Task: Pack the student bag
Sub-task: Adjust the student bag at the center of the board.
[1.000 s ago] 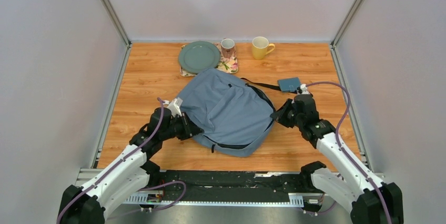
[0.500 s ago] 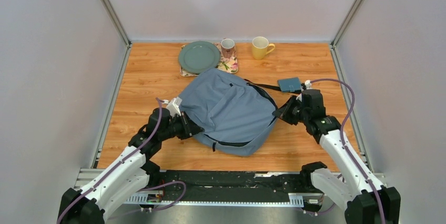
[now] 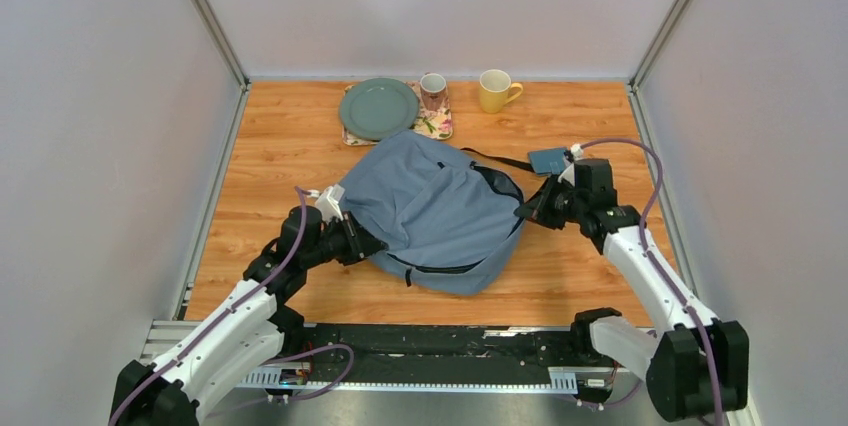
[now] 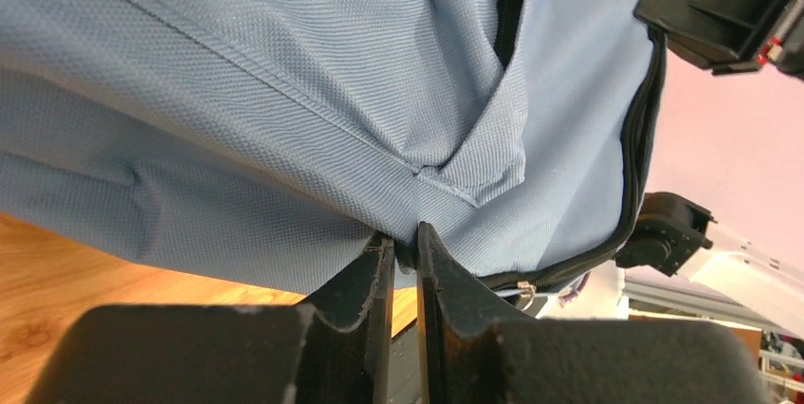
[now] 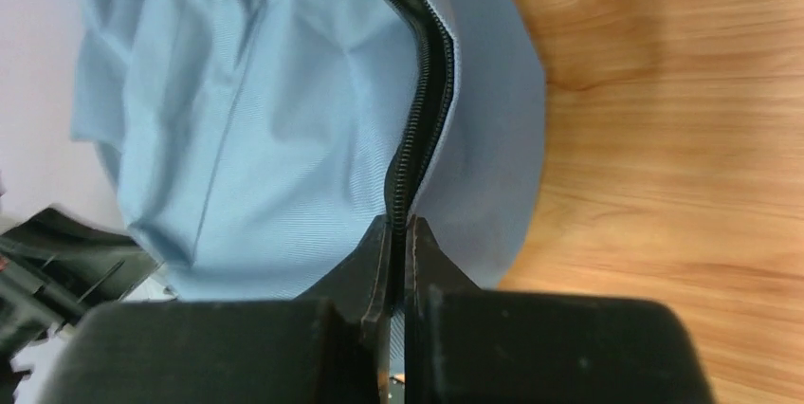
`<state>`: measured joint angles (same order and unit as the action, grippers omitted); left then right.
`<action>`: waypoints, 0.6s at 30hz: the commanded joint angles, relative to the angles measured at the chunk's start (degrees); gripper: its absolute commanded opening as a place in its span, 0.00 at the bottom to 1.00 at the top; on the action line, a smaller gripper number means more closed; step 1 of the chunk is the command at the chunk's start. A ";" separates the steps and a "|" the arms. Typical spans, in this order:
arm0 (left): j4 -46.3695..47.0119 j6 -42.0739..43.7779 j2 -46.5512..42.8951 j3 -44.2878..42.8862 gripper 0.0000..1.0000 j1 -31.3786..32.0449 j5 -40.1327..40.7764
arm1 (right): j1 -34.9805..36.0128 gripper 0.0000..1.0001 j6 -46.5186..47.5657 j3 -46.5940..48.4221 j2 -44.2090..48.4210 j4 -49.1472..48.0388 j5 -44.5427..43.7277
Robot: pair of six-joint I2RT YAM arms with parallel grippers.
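The student bag, a soft grey-blue backpack with black zipper trim, lies flat in the middle of the table. At its left edge my left gripper is shut on a fold of the bag's fabric; the pinched cloth bunches between the fingertips. At the bag's right edge my right gripper is shut on the black zipper line, which runs straight into the closed fingers. A black strap trails from the bag toward the back right.
A small flat teal case lies just behind the right wrist. At the back stand a green plate on a floral mat, a patterned mug and a yellow mug. Metal rails border the wooden table.
The right gripper has risen a little and turned slightly at the bag's right edge, holding the zipper line. The left gripper keeps its hold on the fabric and has hardly moved.
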<state>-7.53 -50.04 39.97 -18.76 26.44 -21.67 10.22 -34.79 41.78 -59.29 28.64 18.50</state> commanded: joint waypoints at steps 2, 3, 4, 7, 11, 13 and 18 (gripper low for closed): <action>-2.14 1.61 -0.50 0.40 0.18 -0.77 2.95 | -2.22 0.00 -2.47 -5.67 14.26 -21.18 14.15; -1.70 1.35 -0.33 0.31 0.18 -0.77 3.04 | -2.13 0.00 1.09 -4.18 16.90 -14.12 3.84; -1.44 1.18 -0.24 0.39 0.18 -0.77 3.04 | -2.74 0.00 2.43 -2.77 17.10 -12.66 1.13; -0.64 1.09 0.64 0.31 0.18 -0.77 2.25 | -3.98 0.00 4.54 1.79 10.36 -0.74 -4.86; 0.32 0.74 1.08 0.92 0.18 -0.77 1.63 | -3.98 0.18 6.49 7.44 1.46 10.81 -4.34; 0.94 0.30 1.08 1.27 0.18 -0.77 1.46 | -3.98 0.31 5.26 6.48 3.55 10.65 -5.05; 2.08 -0.58 0.64 1.98 0.18 -0.77 0.58 | -3.98 0.55 3.67 7.70 10.31 15.54 -6.64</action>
<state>-6.42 -50.65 41.01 -17.10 26.04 -21.50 6.26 -30.70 46.35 -55.22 39.53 15.07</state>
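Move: At the bag's right side, the right fingers are already pinching its zippered rim; the student bag's middle lies about 14 cm to that hand's left, level with it fore and aft and some 5 cm lower. The blue booklet lies roughly 10 cm ahead and 6 cm to the right of the right hand, with the black strap about 10 cm ahead and 3 cm left. From the left hand, still gripping the near-left edge, the bag's middle is about 6 cm ahead, 10 cm right and 3 cm below. Lifting the pinched zippered rim some 4 cm and a little back, the right hand then sinks about 3 cm again while its fingers open to roughly half. The hand lets go of the fabric and draws about 3 cm to the right, away from the bag. The left hand stays at the near-left edge and keeps its pinch. ##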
